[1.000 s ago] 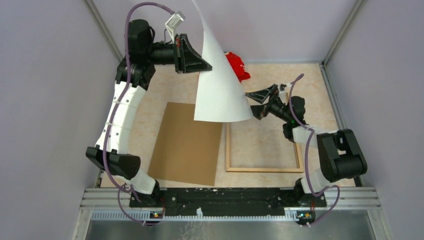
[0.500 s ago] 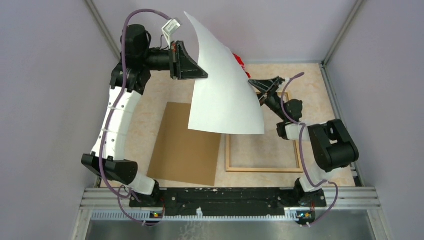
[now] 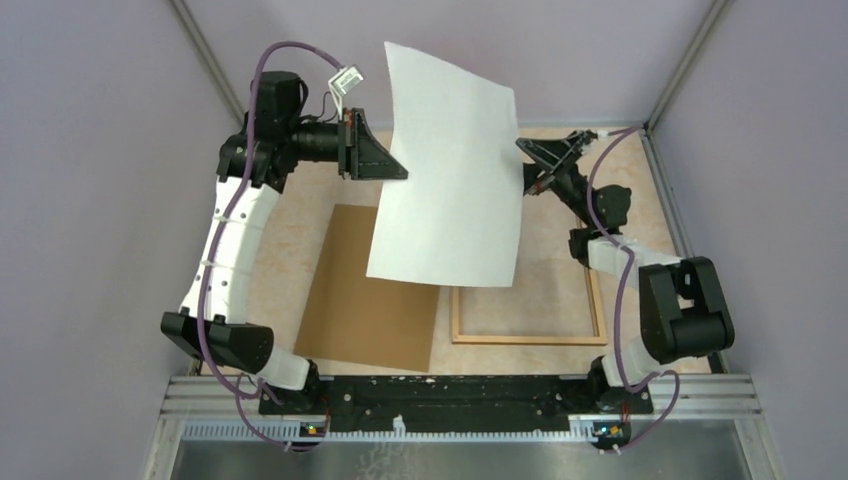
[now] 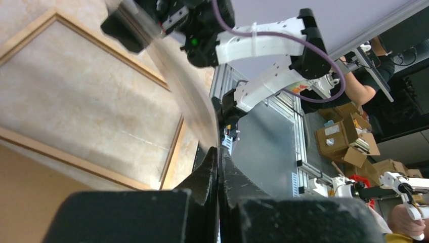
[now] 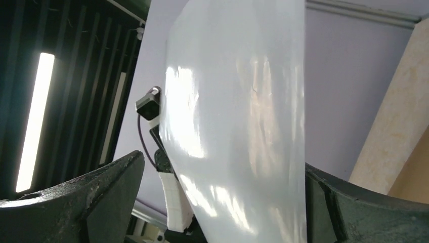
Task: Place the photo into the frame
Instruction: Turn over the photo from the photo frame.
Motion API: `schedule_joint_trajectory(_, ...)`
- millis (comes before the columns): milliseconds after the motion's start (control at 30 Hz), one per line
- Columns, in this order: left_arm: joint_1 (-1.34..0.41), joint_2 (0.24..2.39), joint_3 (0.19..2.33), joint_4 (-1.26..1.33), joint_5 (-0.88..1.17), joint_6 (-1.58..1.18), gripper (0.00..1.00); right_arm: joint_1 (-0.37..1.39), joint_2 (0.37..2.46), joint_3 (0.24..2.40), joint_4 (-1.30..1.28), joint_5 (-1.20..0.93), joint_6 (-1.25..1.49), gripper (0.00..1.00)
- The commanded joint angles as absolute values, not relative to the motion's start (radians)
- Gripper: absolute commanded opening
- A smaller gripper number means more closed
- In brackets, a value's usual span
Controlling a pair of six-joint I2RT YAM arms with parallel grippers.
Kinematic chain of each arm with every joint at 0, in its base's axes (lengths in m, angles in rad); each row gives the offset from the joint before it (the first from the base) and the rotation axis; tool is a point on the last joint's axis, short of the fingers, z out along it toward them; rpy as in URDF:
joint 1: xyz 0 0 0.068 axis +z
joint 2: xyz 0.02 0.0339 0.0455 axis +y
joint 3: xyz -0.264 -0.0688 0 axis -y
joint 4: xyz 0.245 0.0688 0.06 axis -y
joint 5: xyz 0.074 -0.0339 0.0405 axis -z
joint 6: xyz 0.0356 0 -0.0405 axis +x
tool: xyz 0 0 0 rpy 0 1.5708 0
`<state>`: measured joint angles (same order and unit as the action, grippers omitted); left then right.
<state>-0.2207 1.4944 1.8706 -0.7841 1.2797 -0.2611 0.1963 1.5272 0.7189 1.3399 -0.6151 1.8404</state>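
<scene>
The photo [image 3: 450, 180] hangs in the air over the far half of the table, its plain white reverse towards the top camera. My left gripper [image 3: 400, 172] is shut on its left edge; in the left wrist view the jaws [image 4: 218, 152] meet tight and the sheet [image 4: 195, 101] runs away edge-on, blurred. My right gripper [image 3: 525, 165] stands open at the photo's right edge. In the right wrist view the glossy sheet [image 5: 238, 126] fills the gap between the spread fingers [image 5: 91, 192], not clamped. The frame [image 3: 598, 310] lies flat on the table, partly under the photo.
A plain brown board [image 3: 370, 310] lies on the table left of the frame, its far right corner under the photo. The enclosure's purple walls stand close on both sides. A frame strip [image 4: 76, 162] and the right arm [image 4: 253, 40] show in the left wrist view.
The left arm has swung the photo from a curled, edge-on hang to a flatter spread facing up. The right gripper moved toward the far side, up to the photo's right edge, still open.
</scene>
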Motion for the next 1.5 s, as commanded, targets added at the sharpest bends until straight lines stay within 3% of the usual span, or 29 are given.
schedule_joint_trajectory(0,-0.212,1.464,1.850,-0.886,1.268,-0.184,0.00,0.186,1.474,0.819,1.310,-0.653,1.771,0.98)
schedule_joint_trajectory(133,-0.187,1.463,1.861,-0.901,1.250,-0.172,0.00,0.177,1.465,0.825,1.331,-0.669,1.787,0.82)
schedule_joint_trajectory(333,-0.097,1.414,1.792,-0.761,1.208,-0.270,0.00,0.154,1.409,0.786,1.287,-0.697,1.752,0.47)
schedule_joint_trajectory(500,-0.027,1.399,1.748,-0.705,1.194,-0.308,0.00,0.127,1.353,0.754,1.252,-0.709,1.728,0.44)
schedule_joint_trajectory(633,-0.025,1.400,1.712,-0.701,1.203,-0.309,0.01,0.127,1.309,0.796,1.110,-0.728,1.628,0.26)
schedule_joint_trajectory(767,-0.025,1.399,1.677,-0.702,1.220,-0.304,0.01,0.130,1.302,0.836,1.053,-0.753,1.597,0.35)
schedule_joint_trajectory(967,-0.025,1.401,1.666,-0.725,1.225,-0.274,0.02,0.138,1.325,0.847,1.090,-0.781,1.629,0.30)
schedule_joint_trajectory(1033,-0.026,1.403,1.673,-0.744,1.220,-0.253,0.02,0.138,1.315,0.855,1.042,-0.789,1.602,0.20)
schedule_joint_trajectory(1100,-0.025,1.403,1.675,-0.756,1.209,-0.237,0.03,0.138,1.295,0.876,0.938,-0.798,1.533,0.03)
schedule_joint_trajectory(1167,-0.025,1.405,1.679,-0.778,1.195,-0.219,0.18,0.138,1.271,0.919,0.785,-0.803,1.428,0.00)
schedule_joint_trajectory(1233,-0.025,1.413,1.686,-0.812,1.170,-0.186,0.49,0.134,1.244,0.964,0.609,-0.800,1.309,0.00)
schedule_joint_trajectory(1333,-0.025,1.432,1.699,-0.878,1.073,-0.103,0.81,0.116,1.213,1.027,0.371,-0.800,1.164,0.00)
schedule_joint_trajectory(1367,-0.025,1.443,1.700,-0.902,1.039,-0.069,0.88,0.106,1.205,1.042,0.293,-0.804,1.128,0.00)
schedule_joint_trajectory(1467,-0.022,1.474,1.693,-0.953,0.926,0.013,0.97,0.071,1.188,1.059,0.043,-0.805,0.993,0.00)
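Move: The photo, held at its left edge in the left fingers, has its middle roughly 8 cm right and 5 cm ahead of that hand. Its right edge is between the wide-open right fingers, with its middle some 12 cm left, 5 cm back and slightly above the right hand. From the right hand the wooden frame lies on the table about 35 cm below, 5 cm right and 3 cm back, while the brown board is about 26 cm left and 9 cm back at table height. The right hand shuts its fingers on the photo's right edge while rising about 3 cm and easing slightly back, then tips its upward-pointing fingers down some 30 degrees to about level, keeping the pinch. The left hand, still pinching the photo, first sinks a little, then draws it left and forward with a counter-clockwise turn and sinks again; only near the end does it open almost fully and let go of the left edge, dropping lower still, about 7 cm down in all. ##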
